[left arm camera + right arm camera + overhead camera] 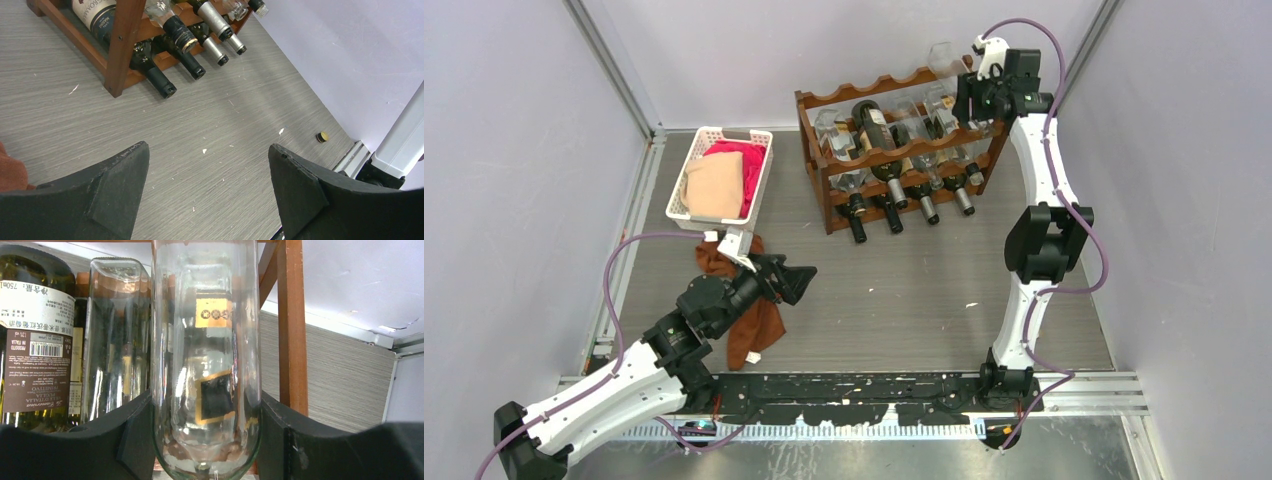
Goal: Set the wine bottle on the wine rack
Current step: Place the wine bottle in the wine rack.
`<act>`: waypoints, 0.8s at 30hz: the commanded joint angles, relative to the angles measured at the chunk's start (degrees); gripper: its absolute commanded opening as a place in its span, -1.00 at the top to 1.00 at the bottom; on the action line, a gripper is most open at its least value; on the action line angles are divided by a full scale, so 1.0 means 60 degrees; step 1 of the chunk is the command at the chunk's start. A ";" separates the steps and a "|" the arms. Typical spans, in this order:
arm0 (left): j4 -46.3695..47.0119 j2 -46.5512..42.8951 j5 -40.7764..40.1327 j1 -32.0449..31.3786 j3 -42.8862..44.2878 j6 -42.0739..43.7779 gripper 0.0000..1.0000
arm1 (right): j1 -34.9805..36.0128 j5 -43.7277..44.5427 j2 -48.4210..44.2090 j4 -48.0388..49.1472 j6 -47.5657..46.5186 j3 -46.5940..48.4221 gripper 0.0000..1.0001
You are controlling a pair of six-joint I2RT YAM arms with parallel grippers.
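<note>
The wine rack (819, 165) is dark reddish-brown wood with wavy rails and stands at the back of the table. A clear glass wine bottle (206, 365) with a black and gold label lies at the rack's right end (941, 108). Its base points toward the back wall, and my right gripper (205, 407) is shut on the bottle, with a finger pressed to each side of the glass. The rack's right post (291, 325) rises just beside the bottle. My left gripper (809, 280) hovers high over the table near the front left. It is open (207, 150) with nothing between its fingers.
The rack also holds a dark labelled bottle (876, 128), other clear bottles and several dark ones in the bottom tier (165, 82). A white basket (699, 160) of cloths stands at the back left. A brown cloth (759, 325) lies under the left arm. A small cap (322, 137) lies near the right wall.
</note>
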 commanded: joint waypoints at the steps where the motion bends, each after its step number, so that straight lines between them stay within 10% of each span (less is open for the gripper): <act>1: 0.0347 -0.0115 -0.0151 0.0035 0.0304 0.0209 -0.76 | 0.0000 0.0193 -0.0449 0.0969 -0.0091 0.0114 -0.29; 24: 0.0098 -0.0219 0.0024 0.0029 0.0582 0.0200 -0.76 | -0.0002 -0.0236 -0.1589 0.1092 0.0075 -0.0375 -1.00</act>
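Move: The clear bottle in the right gripper already lies over the rack's rightmost top place, its middle about 5 cm ahead of that hand, 2 cm to its left and level with it. The rack's right end rail is some 4 cm ahead, 6 cm to the right and a little below. About 10 cm down are a square clear bottle, 10 cm left and 4 cm back, and a dark bottle, 17 cm left and 5 cm back. From the left hand, the held bottle lies roughly 40 cm ahead and 33 cm right. Open the right gripper from its hold on the clear bottle to fully wide, so both fingers come free of the glass, easing slightly forward and up as they part. Then draw the hand up, about 2 cm in all, and back by roughly 1 cm, tipping the fingertips up a few degrees, to leave the bottle behind in the rack. ##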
